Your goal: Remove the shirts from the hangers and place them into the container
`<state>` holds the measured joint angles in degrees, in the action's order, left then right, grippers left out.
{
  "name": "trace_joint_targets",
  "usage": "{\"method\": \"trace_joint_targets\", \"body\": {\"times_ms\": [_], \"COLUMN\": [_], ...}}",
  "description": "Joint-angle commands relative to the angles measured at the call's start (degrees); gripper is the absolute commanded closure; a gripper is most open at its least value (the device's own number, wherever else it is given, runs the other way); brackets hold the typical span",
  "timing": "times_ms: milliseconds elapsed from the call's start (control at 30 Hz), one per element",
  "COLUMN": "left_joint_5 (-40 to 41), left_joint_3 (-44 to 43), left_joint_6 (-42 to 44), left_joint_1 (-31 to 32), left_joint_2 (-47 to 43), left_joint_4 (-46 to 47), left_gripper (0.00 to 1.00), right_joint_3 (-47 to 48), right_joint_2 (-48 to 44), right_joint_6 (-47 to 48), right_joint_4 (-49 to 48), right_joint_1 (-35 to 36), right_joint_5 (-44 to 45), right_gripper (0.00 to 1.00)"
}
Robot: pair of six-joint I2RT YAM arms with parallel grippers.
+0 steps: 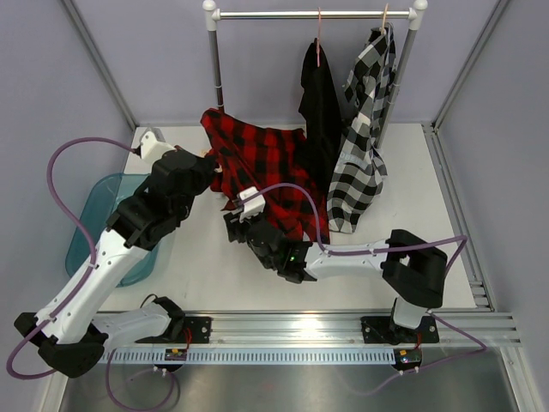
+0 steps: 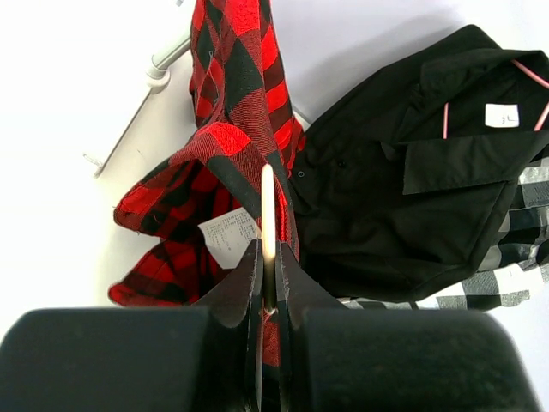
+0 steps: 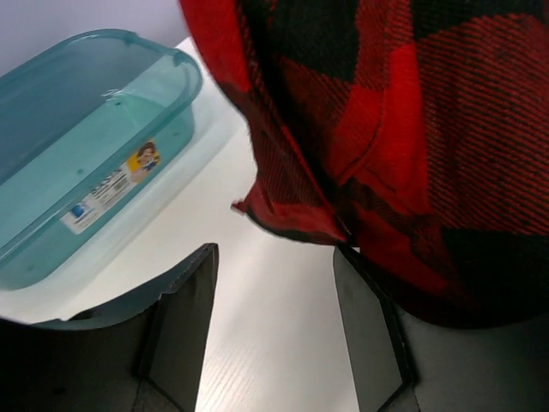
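The red-and-black plaid shirt (image 1: 266, 167) hangs from my left gripper, still draped over a tan wooden hanger (image 2: 268, 206). My left gripper (image 2: 268, 251) is shut on that hanger's thin edge, at the shirt's left side (image 1: 208, 163). The shirt's white label (image 2: 227, 239) shows just left of the jaws. My right gripper (image 3: 274, 283) is open over bare table at the shirt's lower hem (image 3: 292, 225), with nothing between its fingers. The teal container (image 3: 86, 146) stands to the left, partly hidden under my left arm (image 1: 103, 215). The black shirt (image 1: 319, 107) and the check shirt (image 1: 364, 146) hang on the rail.
The white-and-steel garment rail (image 1: 313, 14) spans the back, with its posts standing on the table. A thin pink hanger (image 2: 445, 120) carries the black shirt. Enclosure walls stand at the back and on both sides.
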<state>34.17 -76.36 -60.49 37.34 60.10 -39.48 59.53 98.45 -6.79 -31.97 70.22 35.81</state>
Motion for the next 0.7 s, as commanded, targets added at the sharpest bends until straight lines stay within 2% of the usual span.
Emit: {"method": "trace_joint_targets", "body": {"times_ms": [0, 233, 333, 367, 467, 600, 667], "left_joint_5": [2.83, 2.65, 2.65, 2.91, 3.35, 4.58, 5.81], "left_joint_3": [-0.37, 1.38, 1.65, 1.82, 1.83, 1.83, 1.74], "left_joint_6": [-2.27, -1.91, -1.39, -1.21, -0.51, 1.24, 2.13], "left_joint_1": [0.10, 0.10, 0.10, 0.10, 0.10, 0.10, 0.10], "left_joint_2": [-1.91, -2.70, -2.79, -2.79, -2.79, -2.70, -2.53], "left_joint_4": [4.94, 6.35, 6.52, 6.44, 6.70, 7.40, 7.67], "left_gripper": [1.00, 1.00, 1.00, 1.00, 1.00, 1.00, 1.00], "right_joint_3": [3.23, 4.19, 3.93, 3.67, 1.56, -3.26, -4.07], "right_joint_2": [1.12, 1.83, 1.04, 0.17, -2.99, -9.67, -14.94], "right_joint_6": [0.63, 2.39, 3.62, 3.45, 1.52, -2.78, -5.16], "right_joint_4": [-5.30, -8.11, -8.20, -8.03, -5.40, 1.19, 8.29], "right_joint_1": [-0.08, -0.17, -0.17, -0.17, -0.17, -0.17, -0.17], "right_joint_5": [9.09, 11.74, 9.63, 9.10, 5.77, -0.19, -3.10], "right_gripper": [0.37, 0.52, 0.73, 0.85, 1.00, 1.00, 1.00]}}
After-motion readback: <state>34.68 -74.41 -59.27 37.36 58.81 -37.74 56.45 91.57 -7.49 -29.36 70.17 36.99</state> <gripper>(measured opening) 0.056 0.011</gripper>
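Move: About 3 cm ahead of the right fingertips and 1 cm higher, at the same left-right position, hangs the loose lower edge of the red plaid shirt. From the right hand, the hanger lies roughly 4 cm ahead, 3 cm left and 15 cm up, the container 6 cm ahead, 31 cm left and 15 cm down, and the black shirt 24 cm ahead, 20 cm right and 10 cm up. From the left hand, that edge is some 3 cm back, 4 cm right and 15 cm down. Easing forward and slightly up, under 2 cm each, the right hand shuts its half-open fingers on the red shirt's loose edge, turning a few degrees clockwise; it then draws the cloth back and to the right about 3 cm, rising slightly. The left hand holds almost still, keeping its pinch on the hanger. ##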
